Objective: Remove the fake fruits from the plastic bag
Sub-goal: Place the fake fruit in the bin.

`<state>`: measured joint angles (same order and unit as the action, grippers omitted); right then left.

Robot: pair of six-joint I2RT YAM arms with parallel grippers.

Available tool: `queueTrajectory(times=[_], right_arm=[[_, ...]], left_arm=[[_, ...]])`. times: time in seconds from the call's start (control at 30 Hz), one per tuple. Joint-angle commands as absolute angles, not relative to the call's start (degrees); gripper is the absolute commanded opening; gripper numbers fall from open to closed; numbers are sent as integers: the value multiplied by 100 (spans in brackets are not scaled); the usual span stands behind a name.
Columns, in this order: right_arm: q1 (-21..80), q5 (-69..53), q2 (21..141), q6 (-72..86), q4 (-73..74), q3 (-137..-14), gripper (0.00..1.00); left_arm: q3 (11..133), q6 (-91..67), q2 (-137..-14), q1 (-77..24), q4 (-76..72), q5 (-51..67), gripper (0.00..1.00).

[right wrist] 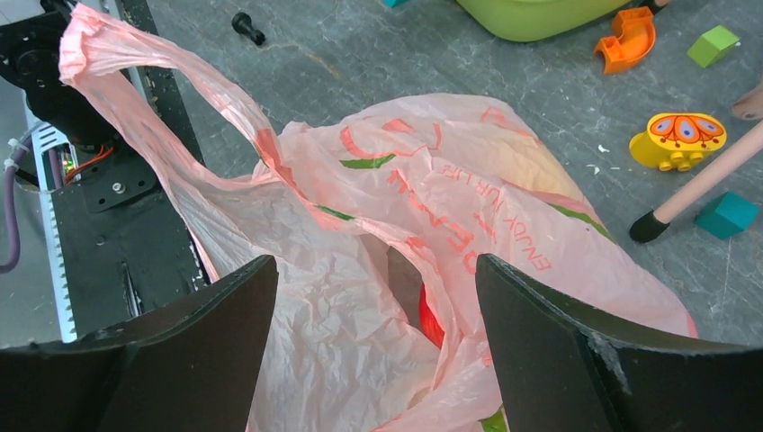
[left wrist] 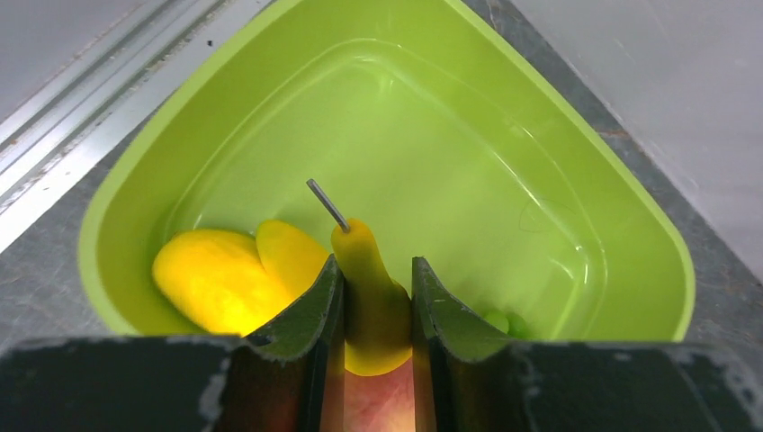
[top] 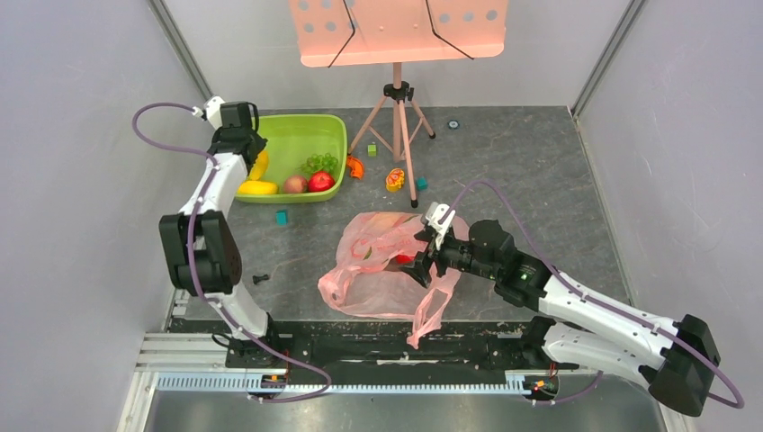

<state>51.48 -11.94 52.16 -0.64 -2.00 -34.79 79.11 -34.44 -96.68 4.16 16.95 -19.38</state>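
Observation:
The pink plastic bag (top: 378,274) lies crumpled on the table in front of the arm bases, and one handle (right wrist: 135,63) trails toward the front rail. My right gripper (top: 421,265) hovers open over the bag's mouth (right wrist: 373,270). A red fake fruit (right wrist: 430,317) shows inside the opening, partly covered by film. My left gripper (left wrist: 376,263) hangs over the lime-green basin (left wrist: 576,135), shut on a yellow fake fruit (left wrist: 371,292) with a grey stem. In the basin lie a yellow mango shape (left wrist: 216,279), a peach (top: 295,184), a red apple (top: 320,181) and green grapes (top: 322,163).
A tripod stand (top: 397,108) with a pink tray rises behind the bag, one foot (right wrist: 643,227) close to it. Small toys lie around: an orange piece (right wrist: 630,40), a yellow butterfly block (right wrist: 677,139), teal cubes (right wrist: 727,214) and a green cube (right wrist: 715,45). A black screw (top: 261,279) lies near the left base.

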Motion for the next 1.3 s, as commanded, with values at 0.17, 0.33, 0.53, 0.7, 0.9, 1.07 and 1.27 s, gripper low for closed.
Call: queueTrajectory(times=[0.17, 0.33, 0.53, 0.7, 0.9, 1.07, 1.27], right_arm=[[5142, -1278, 5324, -232, -263, -3356, 84], [5142, -1290, 5437, -265, -316, -3305, 84], [5143, -1289, 5400, -264, -324, -3271, 84], [5142, -1281, 5345, -264, -317, -3243, 85], [5142, -1301, 5341, -255, -308, -3269, 85], [5142, -1328, 5292, -281, -197, -3363, 85], [5146, -1328, 5212, -323, -11, -3445, 86]], left_arm=[[9003, -2575, -10803, 309, 1503, -1560, 2], [9623, -2071, -11427, 76, 1939, -1584, 3], [10297, -1606, -12091, -498, 2460, -1930, 7], [10735, -1361, -12571, -793, 2886, -2284, 13], [10764, -1273, -12778, -920, 3029, -2407, 30], [10759, -1300, -12858, -924, 3107, -2347, 47], [10791, -1327, -12947, -923, 3170, -2303, 55]])
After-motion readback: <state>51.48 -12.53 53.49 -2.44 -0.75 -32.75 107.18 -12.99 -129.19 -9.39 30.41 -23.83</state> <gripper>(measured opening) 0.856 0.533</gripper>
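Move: The left gripper already holds the banana over the left part of the green bin; the bin's middle lies about 7 cm ahead, 5 cm right and 16 cm below. In it, the grapes lie roughly 5 cm ahead and 12 cm right, the peach 1 cm back and 6 cm right. From the right gripper, the red fruit in the bag is some 5 cm ahead, 3 cm left and 15 cm below; the bin about 37 cm ahead and 34 cm left. Carry the banana in the left gripper forward and down, then swing it right, about 10 cm in all, over the bin floor towards the grapes, turning the wrist some 25 degrees clockwise and tipping the fingers down. Open the fingers there to let go, sinking further, nearly 12 cm in all, and easing slightly back. Meanwhile lower the open right gripper about 3 cm over the bag. ##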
